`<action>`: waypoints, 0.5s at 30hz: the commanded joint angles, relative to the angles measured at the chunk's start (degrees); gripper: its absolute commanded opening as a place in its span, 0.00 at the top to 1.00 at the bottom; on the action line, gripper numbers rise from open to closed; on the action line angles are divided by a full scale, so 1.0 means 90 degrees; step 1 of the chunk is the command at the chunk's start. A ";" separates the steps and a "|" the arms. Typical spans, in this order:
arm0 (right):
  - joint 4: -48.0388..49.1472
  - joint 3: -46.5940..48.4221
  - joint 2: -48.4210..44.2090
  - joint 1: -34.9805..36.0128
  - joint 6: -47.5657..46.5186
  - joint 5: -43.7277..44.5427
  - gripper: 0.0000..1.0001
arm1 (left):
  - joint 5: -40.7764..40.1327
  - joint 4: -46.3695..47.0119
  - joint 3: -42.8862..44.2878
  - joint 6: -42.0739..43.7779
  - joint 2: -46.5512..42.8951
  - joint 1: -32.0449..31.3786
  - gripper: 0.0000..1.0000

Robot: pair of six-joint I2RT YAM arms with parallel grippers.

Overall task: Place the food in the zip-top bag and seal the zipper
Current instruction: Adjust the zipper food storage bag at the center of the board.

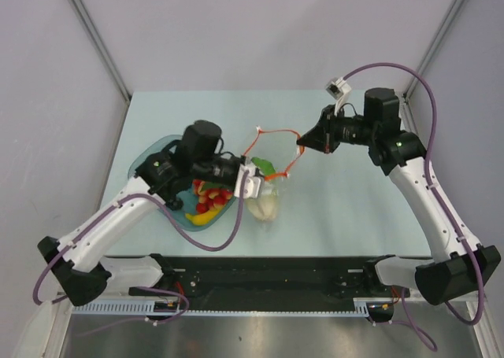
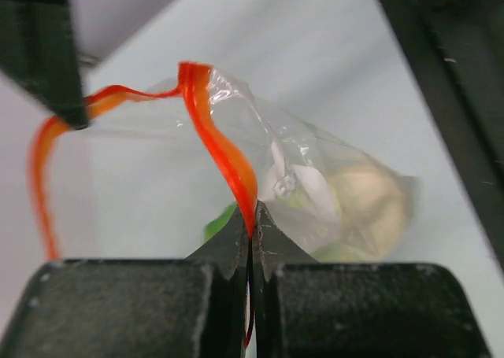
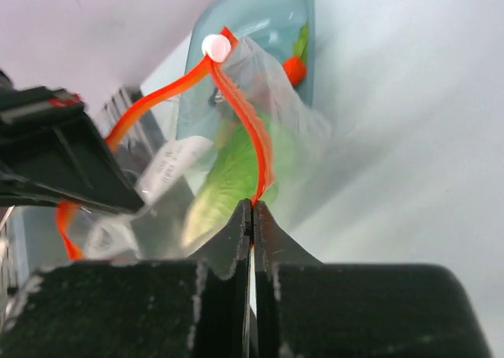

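Observation:
The clear zip-top bag (image 1: 273, 191) hangs open between both grippers above the table. Its red-orange zipper (image 1: 272, 133) forms a loop, with a white slider (image 3: 214, 47) at one end. My left gripper (image 1: 253, 182) is shut on the zipper strip (image 2: 228, 157) at the bag's left side. My right gripper (image 1: 302, 143) is shut on the strip (image 3: 256, 145) at the opposite side. A pale green-white cabbage (image 2: 368, 207) lies inside the bag. More food sits in the teal bowl (image 1: 150, 160): red berries (image 1: 211, 191), a yellow banana (image 1: 202, 215) and a red-orange carrot (image 3: 295, 69).
The bowl stands on the pale table (image 1: 354, 208) under my left wrist, just left of the bag. The black rail (image 1: 268, 279) with the arm bases runs along the near edge. Grey walls close in the back and sides.

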 commanded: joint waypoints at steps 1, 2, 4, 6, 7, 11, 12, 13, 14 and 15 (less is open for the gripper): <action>-0.0607 -0.0016 0.0041 0.0241 -0.0905 0.0334 1.00 | -0.0043 -0.0458 -0.0196 -0.0848 0.0475 -0.0222 1.00; -0.0626 0.0103 0.0031 0.0279 -0.0895 0.0372 1.00 | 0.0028 -0.0332 -0.0146 -0.1082 0.0330 -0.0222 1.00; -0.0762 0.0240 0.0070 0.0299 -0.0934 0.0460 1.00 | 0.0116 0.0128 -0.0360 -0.1562 0.0027 -0.0251 1.00; -0.0958 0.0095 0.0168 0.0358 -0.1361 0.0625 1.00 | 0.0039 0.0235 -0.0555 -0.1719 0.0045 -0.0261 0.97; -0.0997 -0.0109 0.0207 0.0358 -0.1499 0.0694 1.00 | -0.0145 0.0226 -0.0556 -0.1797 0.0209 -0.0261 0.95; -0.1143 -0.0453 0.0382 0.0368 -0.2104 0.1123 1.00 | -0.0244 -0.0057 -0.0225 -0.2380 0.0494 -0.0251 0.63; -0.1144 -0.0482 0.0402 0.0348 -0.2212 0.1250 1.00 | -0.0235 -0.0018 -0.0234 -0.2538 0.0465 -0.0193 0.52; -0.1144 -0.0492 0.0412 0.0338 -0.2329 0.1280 1.00 | -0.0206 0.0098 -0.0272 -0.2743 0.0262 -0.0106 0.42; -0.1192 -0.0482 0.0432 0.0338 -0.2378 0.1309 1.00 | -0.0070 0.0467 -0.0456 -0.3306 0.0134 0.0030 0.27; -0.1222 -0.0453 0.0451 0.0290 -0.2408 0.1310 1.00 | 0.0076 0.0673 -0.0555 -0.3592 0.0007 0.0486 0.08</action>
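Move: The lettuce in the zipper bag hangs about 14 cm below the left gripper, some 4 cm back and nearly in line sideways. The rim's white zipper pull is roughly 12 cm ahead of this gripper, 2 cm to its left and about level. The strawberries in the tub lie some 13 cm left, 4 cm back and 27 cm below. From the right gripper the lettuce is about 12 cm back, 9 cm left and 17 cm down. Lower the left gripper about 6 cm while it still pinches the orange rim, then stop there and open the fingers about two thirds to let go of the rim, rolling the wrist some 25 degrees so its top goes forward. Meanwhile keep the right gripper shut on its part of the rim and bring it down about 9 cm towards the board, fingers tipping downward. ##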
